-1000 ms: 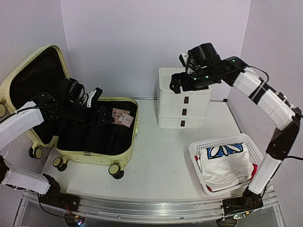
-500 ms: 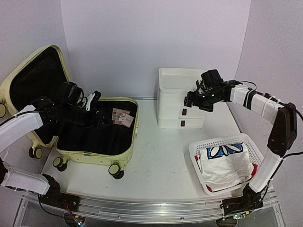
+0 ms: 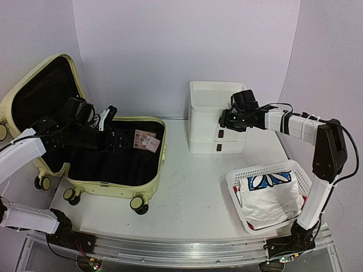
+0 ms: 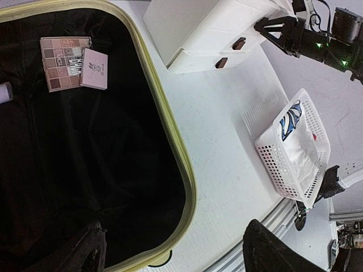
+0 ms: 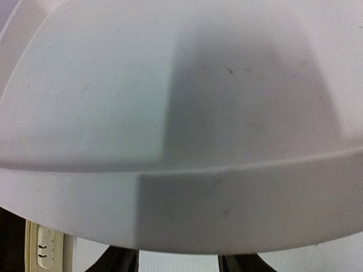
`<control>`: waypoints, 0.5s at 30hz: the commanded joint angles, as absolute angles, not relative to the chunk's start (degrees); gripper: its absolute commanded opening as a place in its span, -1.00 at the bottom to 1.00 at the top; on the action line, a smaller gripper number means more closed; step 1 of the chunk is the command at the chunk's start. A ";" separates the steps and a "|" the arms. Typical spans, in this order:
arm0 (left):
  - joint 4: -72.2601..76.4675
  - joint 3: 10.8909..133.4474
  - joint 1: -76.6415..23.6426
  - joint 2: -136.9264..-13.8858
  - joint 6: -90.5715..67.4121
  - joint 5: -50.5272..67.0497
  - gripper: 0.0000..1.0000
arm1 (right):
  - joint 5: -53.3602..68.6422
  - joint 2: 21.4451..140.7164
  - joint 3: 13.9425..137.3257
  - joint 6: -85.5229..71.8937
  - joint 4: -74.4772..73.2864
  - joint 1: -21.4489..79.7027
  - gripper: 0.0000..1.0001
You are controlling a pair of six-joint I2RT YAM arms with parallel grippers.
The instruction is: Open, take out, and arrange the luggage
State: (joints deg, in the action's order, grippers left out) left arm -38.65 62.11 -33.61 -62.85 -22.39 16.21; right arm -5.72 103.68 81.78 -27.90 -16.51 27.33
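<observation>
The pale yellow-green luggage (image 3: pixel 108 188) lies open at the left, its lid upright against the wall and its black lining showing. A pink make-up palette (image 3: pixel 146 139) rests in its far corner. My left gripper (image 3: pixel 113 127) hovers open over the lining with nothing between its fingers; in the left wrist view the luggage rim (image 4: pixel 170 124) and the palette (image 4: pixel 65 62) lie below the left gripper (image 4: pixel 173 252). My right gripper (image 3: pixel 226 120) is pressed against the front of the white drawer box (image 3: pixel 218 93) at its top drawer. In the right wrist view its fingers (image 5: pixel 122 262) stand apart and their tips are hidden under the box (image 5: pixel 170 113).
A white mesh basket (image 3: pixel 258 169) holding a white and blue cloth (image 3: pixel 269 198) sits at the front right, also visible as the basket (image 4: pixel 283 170) in the left wrist view. The drawer box (image 4: pixel 198 28) has brown handles. A small white tube (image 4: pixel 4 90) lies in the luggage.
My right arm came down from above the drawer box to the front of its top drawer, and its jaws narrowed. The left gripper stayed in place over the luggage.
</observation>
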 commanded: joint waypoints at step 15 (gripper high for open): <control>-36.34 63.17 -33.84 -63.20 -21.09 15.11 0.67 | -5.56 101.28 80.54 -28.77 -9.01 28.67 -1.00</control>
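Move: The top drawer's brown handle on the white cabinet is right at the right hand's half-closed fingertips, about 1 cm ahead and 1 cm left at the same height. The middle handle sits some 6 cm below it, and the cabinet's open top tray 9 cm ahead, 2 cm left and 5 cm above the hand. The clothes basket lies roughly 27 cm back, 18 cm right and 12 cm below. From the left hand, the top handle is about 22 cm ahead, 35 cm right and 7 cm lower. The top drawer's brown handle is pinched between the right fingertips, which go from half open to nearly shut. The hand stays almost in place meanwhile, easing only about 1 cm to the left and a touch forward against the cabinet front, its wrist not turning. ##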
